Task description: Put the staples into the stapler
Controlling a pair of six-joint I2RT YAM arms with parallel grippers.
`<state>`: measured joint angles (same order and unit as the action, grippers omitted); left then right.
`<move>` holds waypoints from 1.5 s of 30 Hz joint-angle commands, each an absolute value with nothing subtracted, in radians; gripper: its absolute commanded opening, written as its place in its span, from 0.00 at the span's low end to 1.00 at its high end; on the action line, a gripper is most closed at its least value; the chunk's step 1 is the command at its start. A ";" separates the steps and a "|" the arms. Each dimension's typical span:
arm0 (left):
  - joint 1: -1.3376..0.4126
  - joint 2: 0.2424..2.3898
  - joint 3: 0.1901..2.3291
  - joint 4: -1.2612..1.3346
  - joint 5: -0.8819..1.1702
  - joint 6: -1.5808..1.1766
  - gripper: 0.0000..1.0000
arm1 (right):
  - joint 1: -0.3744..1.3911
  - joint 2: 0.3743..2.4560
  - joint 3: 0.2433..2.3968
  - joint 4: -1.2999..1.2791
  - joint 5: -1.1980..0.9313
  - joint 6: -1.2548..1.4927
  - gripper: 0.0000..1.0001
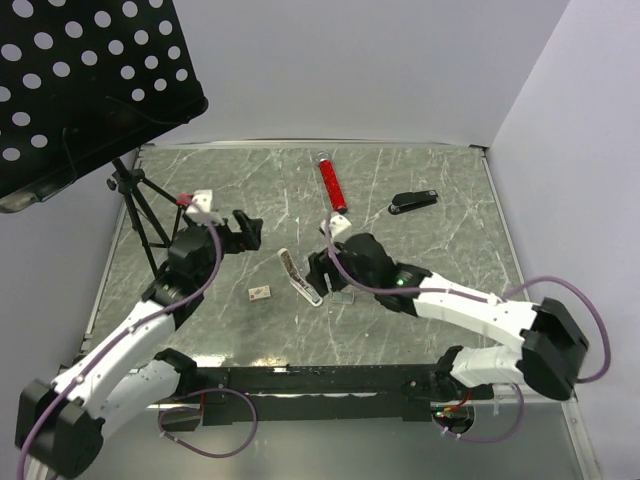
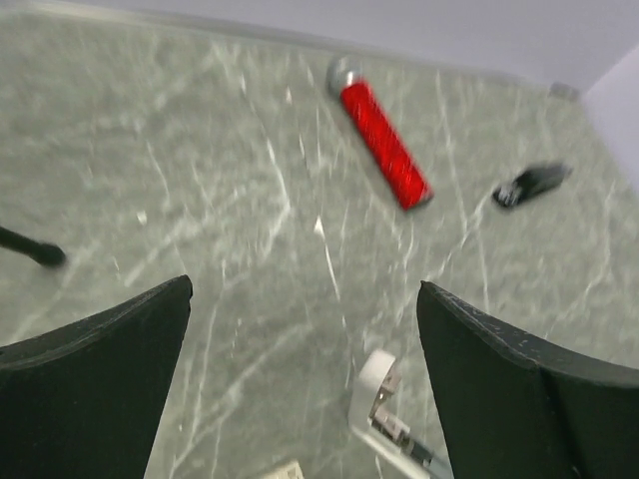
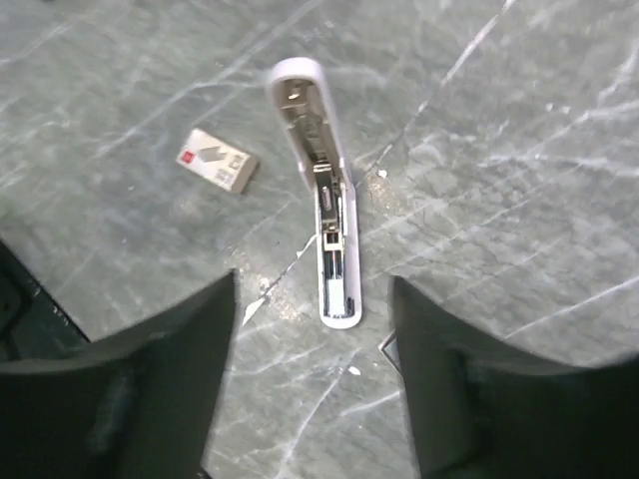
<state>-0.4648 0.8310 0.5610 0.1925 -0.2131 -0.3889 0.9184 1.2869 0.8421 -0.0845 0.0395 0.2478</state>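
Observation:
A pale stapler [image 1: 300,277] lies opened at mid-table, its metal channel facing up [image 3: 324,215]; its rounded end shows in the left wrist view [image 2: 384,409]. The staples [image 1: 346,297], a small grey strip, lie on the table just right of it; only a corner [image 3: 389,347] peeks out beside my right finger. My right gripper [image 1: 325,270] hovers well above the stapler's near end, open [image 3: 312,282], with nothing between its fingers. My left gripper [image 1: 250,228] is held wide open [image 2: 305,287] above bare table, left of the stapler.
A small beige box with a red mark [image 1: 260,293] [image 3: 217,160] lies left of the stapler. A red tube [image 1: 330,183] [image 2: 384,145] and a small black elongated object [image 1: 413,202] [image 2: 532,183] lie farther back. A tripod [image 1: 140,205] with a perforated black panel [image 1: 80,80] stands back left.

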 commanded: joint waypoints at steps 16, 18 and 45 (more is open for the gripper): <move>-0.472 1.339 0.919 -0.173 0.038 -0.517 0.95 | 0.922 1.390 0.509 0.411 -0.150 0.054 0.70; -0.480 1.368 0.933 -0.205 0.025 -0.517 0.94 | 0.923 1.430 0.511 0.428 -0.147 0.043 0.68; -0.566 1.494 0.946 -0.264 0.025 -0.549 0.54 | 0.923 1.608 0.548 0.480 -0.092 0.048 0.43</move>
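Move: The open stapler's middle lies some 3 cm ahead of the right hand, 4 cm to its left and 14 cm below, its near end slanting back under the fingers. At the same depth, the staples box is about 13 cm left and level, the grey tray 6 cm right and 1 cm back. The stapler's raised cover is about 10 cm right of the left hand, 1 cm back and 18 cm below; the staples box is 9 cm back, 5 cm right, 24 cm below. The right fingertips close in on both sides of the near end of the stapler's base: the hand sinks about 13 cm, first swinging back some 4 cm, then easing a little forward and left as the fingers narrow. Meanwhile the left hand drops some 15 cm and goes 8 cm right to the raised cover, tipping down about 40 degrees and partly closing around it, its touch not clear. ##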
